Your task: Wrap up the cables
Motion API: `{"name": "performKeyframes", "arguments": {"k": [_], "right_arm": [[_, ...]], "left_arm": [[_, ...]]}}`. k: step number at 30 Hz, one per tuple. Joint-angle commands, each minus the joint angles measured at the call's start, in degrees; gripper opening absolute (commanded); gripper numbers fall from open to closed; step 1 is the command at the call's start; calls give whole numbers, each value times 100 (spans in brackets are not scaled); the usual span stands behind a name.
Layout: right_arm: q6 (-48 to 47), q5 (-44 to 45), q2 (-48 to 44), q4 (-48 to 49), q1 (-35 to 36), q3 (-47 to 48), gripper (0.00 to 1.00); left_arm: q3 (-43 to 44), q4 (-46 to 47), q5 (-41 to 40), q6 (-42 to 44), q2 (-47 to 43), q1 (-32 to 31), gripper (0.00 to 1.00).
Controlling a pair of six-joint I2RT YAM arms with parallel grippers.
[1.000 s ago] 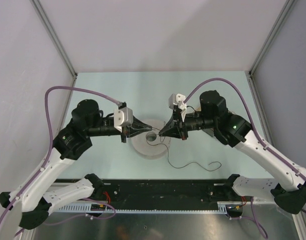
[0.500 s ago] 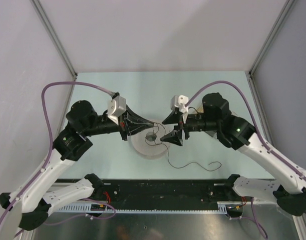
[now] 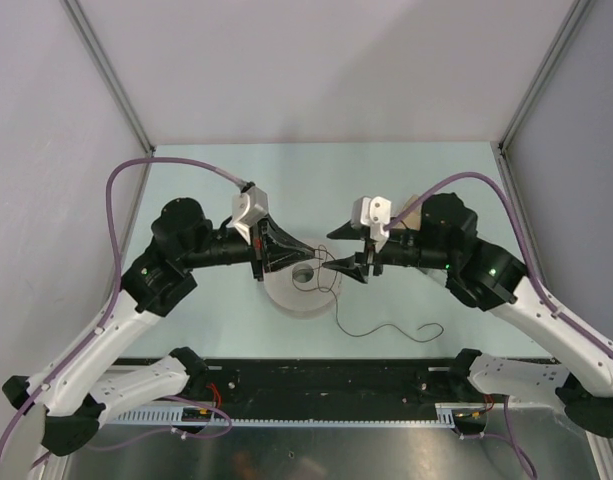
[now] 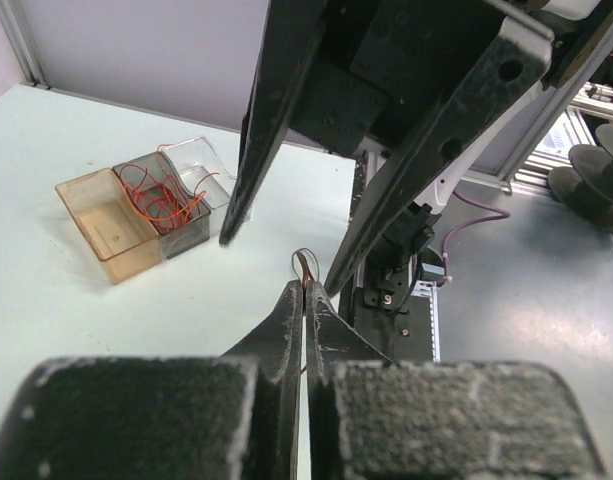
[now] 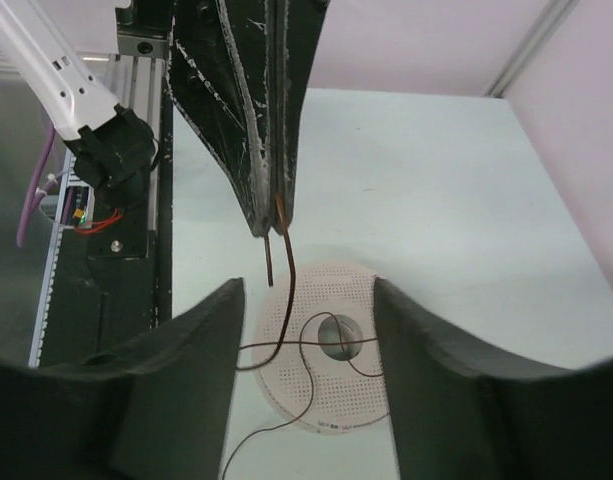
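The cable [image 3: 386, 330] is a thin dark wire that trails over the table right of the white perforated spool [image 3: 298, 290] and crosses the spool's hole [image 5: 338, 335]. One end rises to my left gripper [image 3: 311, 256], which is shut on the cable [image 5: 289, 265] high above the spool. In the left wrist view the wire end [image 4: 304, 262] pokes out past the left gripper [image 4: 305, 287]. My right gripper [image 3: 329, 251] is open, its fingers [image 5: 186, 390] standing either side of the left gripper's tip [image 5: 271, 215] and touching nothing.
Clear and amber plastic boxes [image 4: 136, 205] holding orange-red wire coils stand on the table behind the right arm. Purple arm cords [image 3: 166, 165] arch above both arms. A black rail [image 3: 326, 380] runs along the near table edge.
The right gripper has opened and let go of the cable. The left gripper has turned a little almost in place, staying shut on the cable end.
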Motion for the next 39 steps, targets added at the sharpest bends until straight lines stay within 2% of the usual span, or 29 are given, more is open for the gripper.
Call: {"name": "performKeyframes", "arguments": {"k": [1, 7, 20, 24, 29, 30, 31, 33, 35, 36, 39], "right_arm": [[-202, 174, 209, 251, 190, 185, 51], [-191, 76, 307, 309, 288, 193, 23], [-161, -57, 438, 255, 402, 186, 12], [-86, -9, 388, 311, 362, 184, 1], [112, -74, 261, 287, 106, 179, 0], [141, -87, 233, 269, 57, 183, 0], [177, -106, 210, 246, 6, 185, 0], [259, -128, 167, 179, -133, 179, 0], [323, -115, 112, 68, -359, 178, 0], [352, -142, 79, 1, -536, 178, 0], [471, -423, -8, -162, -1387, 178, 0]], "left_arm": [[97, 221, 99, -173, -15, 54, 0], [66, 218, 47, -166, -69, 56, 0], [3, 449, -218, -421, -72, 51, 0], [-54, 474, -266, -461, -75, 58, 0], [-223, 470, -346, -621, -89, 156, 0], [-250, 471, -365, -643, -83, 188, 5], [-281, 472, -388, -680, -89, 225, 13], [-331, 468, -411, -800, -100, 385, 40], [-387, 437, -303, -923, -85, 713, 59], [-420, 384, -185, -952, -59, 932, 64], [-573, 84, 202, -858, 182, 1741, 71]]}}
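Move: The cable's bunched strand sticks out of the left hand's shut fingertips, about 2 cm to that hand's right and 1 cm lower; from the open right hand it is some 3 cm left and 2 cm down. The white spool lies on the table roughly 33 cm below both hands, about 8 cm ahead and 7 cm left of the right hand. The divided box, equally low, is about 16 cm ahead and 24 cm right of the right hand. The cable strand passes from left to right: the right hand eases about 3 cm left and 2 cm down around it, shutting its fingers on it while the left hand keeps still and holds. Then the left fingers open and swing away forward, some 5 cm, slightly left and down, as the right hand, still pinching, draws off to the right and forward. ##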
